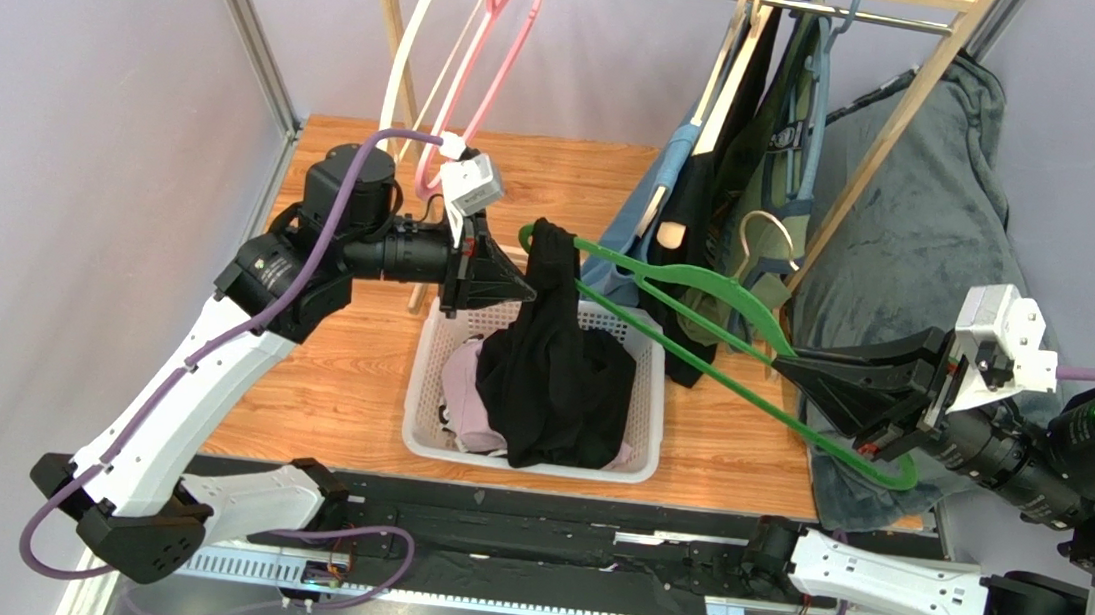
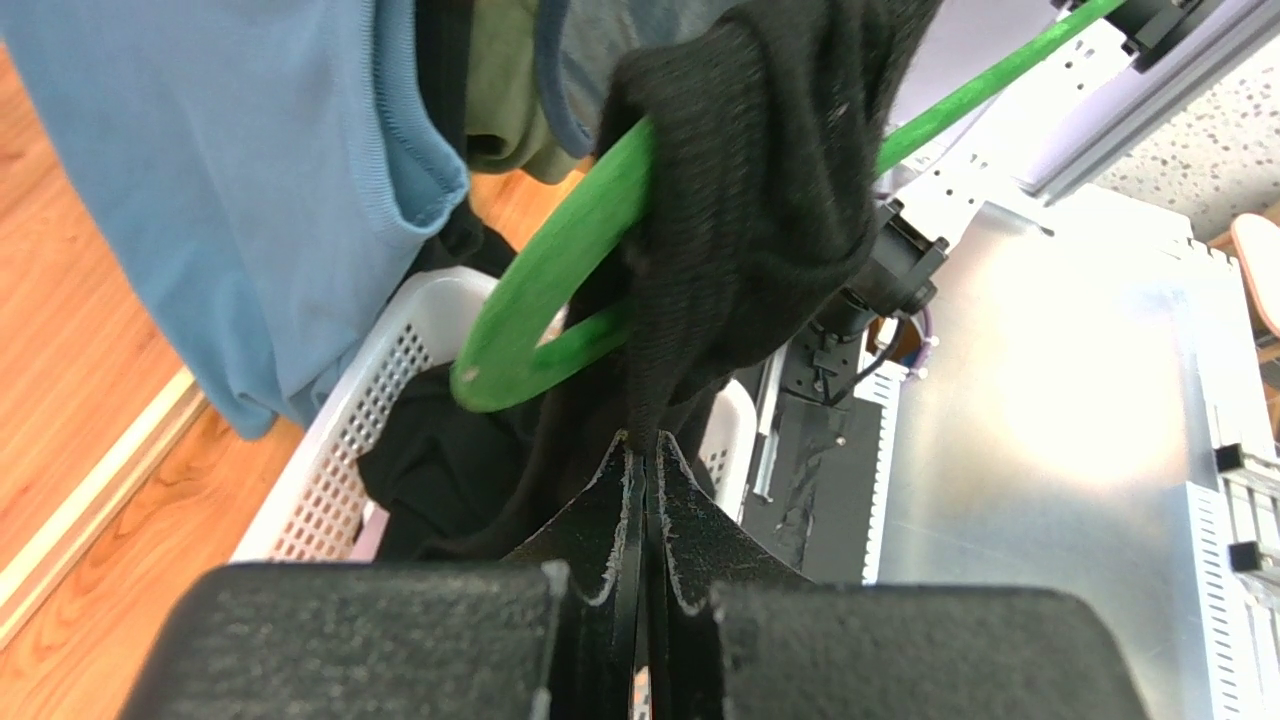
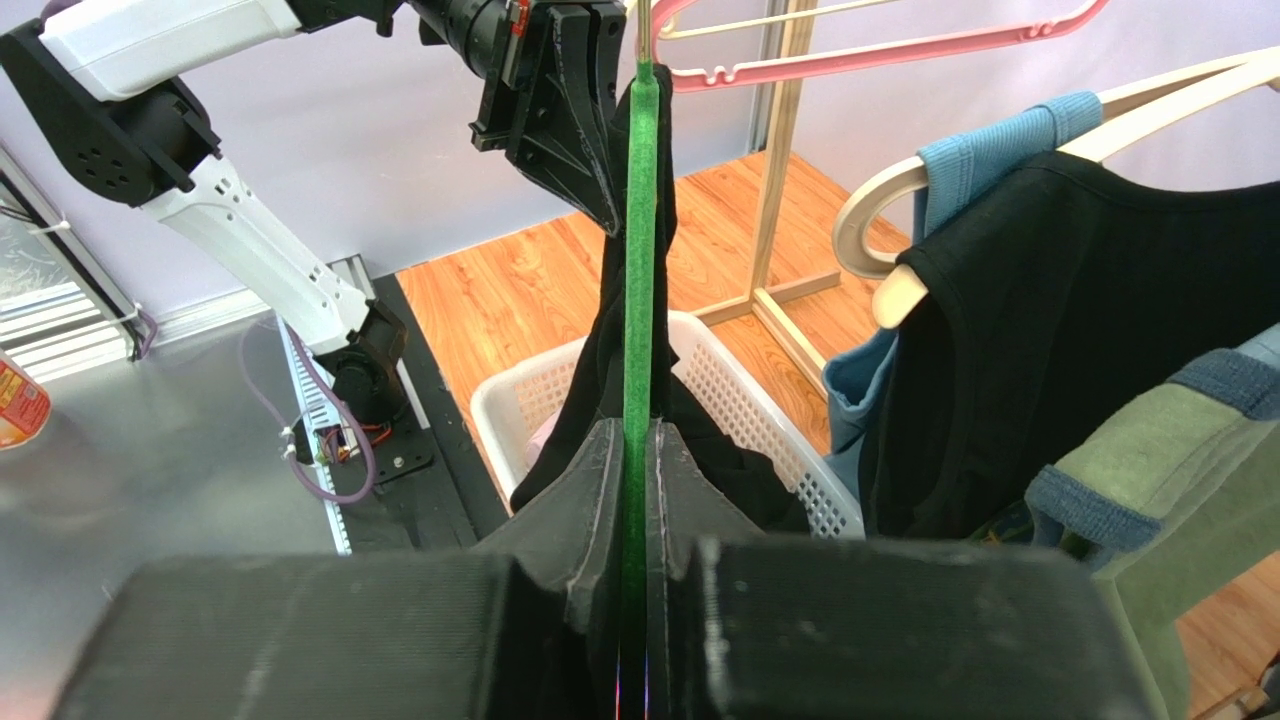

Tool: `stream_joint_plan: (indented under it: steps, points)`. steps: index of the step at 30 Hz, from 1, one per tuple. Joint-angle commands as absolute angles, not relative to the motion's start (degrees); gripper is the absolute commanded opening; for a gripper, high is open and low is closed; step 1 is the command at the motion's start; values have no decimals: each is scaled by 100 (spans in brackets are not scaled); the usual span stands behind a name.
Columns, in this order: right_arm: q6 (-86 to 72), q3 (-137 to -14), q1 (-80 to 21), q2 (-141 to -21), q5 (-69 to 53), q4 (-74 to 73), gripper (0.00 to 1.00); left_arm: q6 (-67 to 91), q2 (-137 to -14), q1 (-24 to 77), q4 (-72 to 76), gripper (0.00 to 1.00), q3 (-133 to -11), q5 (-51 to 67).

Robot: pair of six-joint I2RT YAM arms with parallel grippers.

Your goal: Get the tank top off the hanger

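Note:
A black tank top (image 1: 558, 369) hangs by one strap from the left end of a green hanger (image 1: 692, 281), its body sagging into a white basket (image 1: 425, 386). My left gripper (image 1: 528, 288) is shut on that strap just below the hanger's end; the left wrist view shows the black fabric (image 2: 751, 180) looped over the green arm (image 2: 549, 285) and pinched at my left gripper (image 2: 646, 443). My right gripper (image 1: 782, 364) is shut on the hanger's other arm, and the green bar (image 3: 642, 225) runs straight out from my right gripper (image 3: 639, 428).
The basket also holds pale clothes (image 1: 462, 398). Behind it stands a wooden rack (image 1: 888, 130) with pink and cream hangers (image 1: 481, 45) and hung blue, black and green garments (image 1: 734, 160). A grey blanket (image 1: 923, 238) drapes at the right.

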State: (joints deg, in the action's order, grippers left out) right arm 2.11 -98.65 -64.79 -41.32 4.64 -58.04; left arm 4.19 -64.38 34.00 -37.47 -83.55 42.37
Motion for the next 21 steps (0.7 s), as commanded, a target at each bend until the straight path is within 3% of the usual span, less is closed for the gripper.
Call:
stream_joint_plan:
  steps: [1,14,21]
  points:
    - [114,-10028,-6495,-3982,668,-5633,0,396,-6240,3226,-3665,0,-8604,4201]
    - [-113,-10178,-6478,-3542,1151,-6590,0,536,-6328,2901,-3674,0,-9430,4008]
    - [-325,-10107,-6486,-3445,731,-7128,0,545,-6916,2839,-3586,0,-10931,3912]
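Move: The left gripper already pinches the black tank top just below and behind the green hanger's left end: that end is about 4 cm ahead, level left to right and 3 cm higher. The basket's middle lies roughly 30 cm below and 3 cm to the right, some 2 cm ahead. The blue top hangs about 14 cm ahead, 10 cm right and 8 cm lower. From the right gripper, holding the hanger, the end lies roughly 12 cm ahead, 25 cm left, 4 cm below. Keep the left gripper shut on the black tank top and pull it up away from the hanger's left end, starting gently and quickening to about 11 cm of rise with a slight drift left, the fingertips tipping up. Meanwhile keep the right grip and draw the green hanger some 5 cm to the right, sinking a little, so cloth and hanger part. ##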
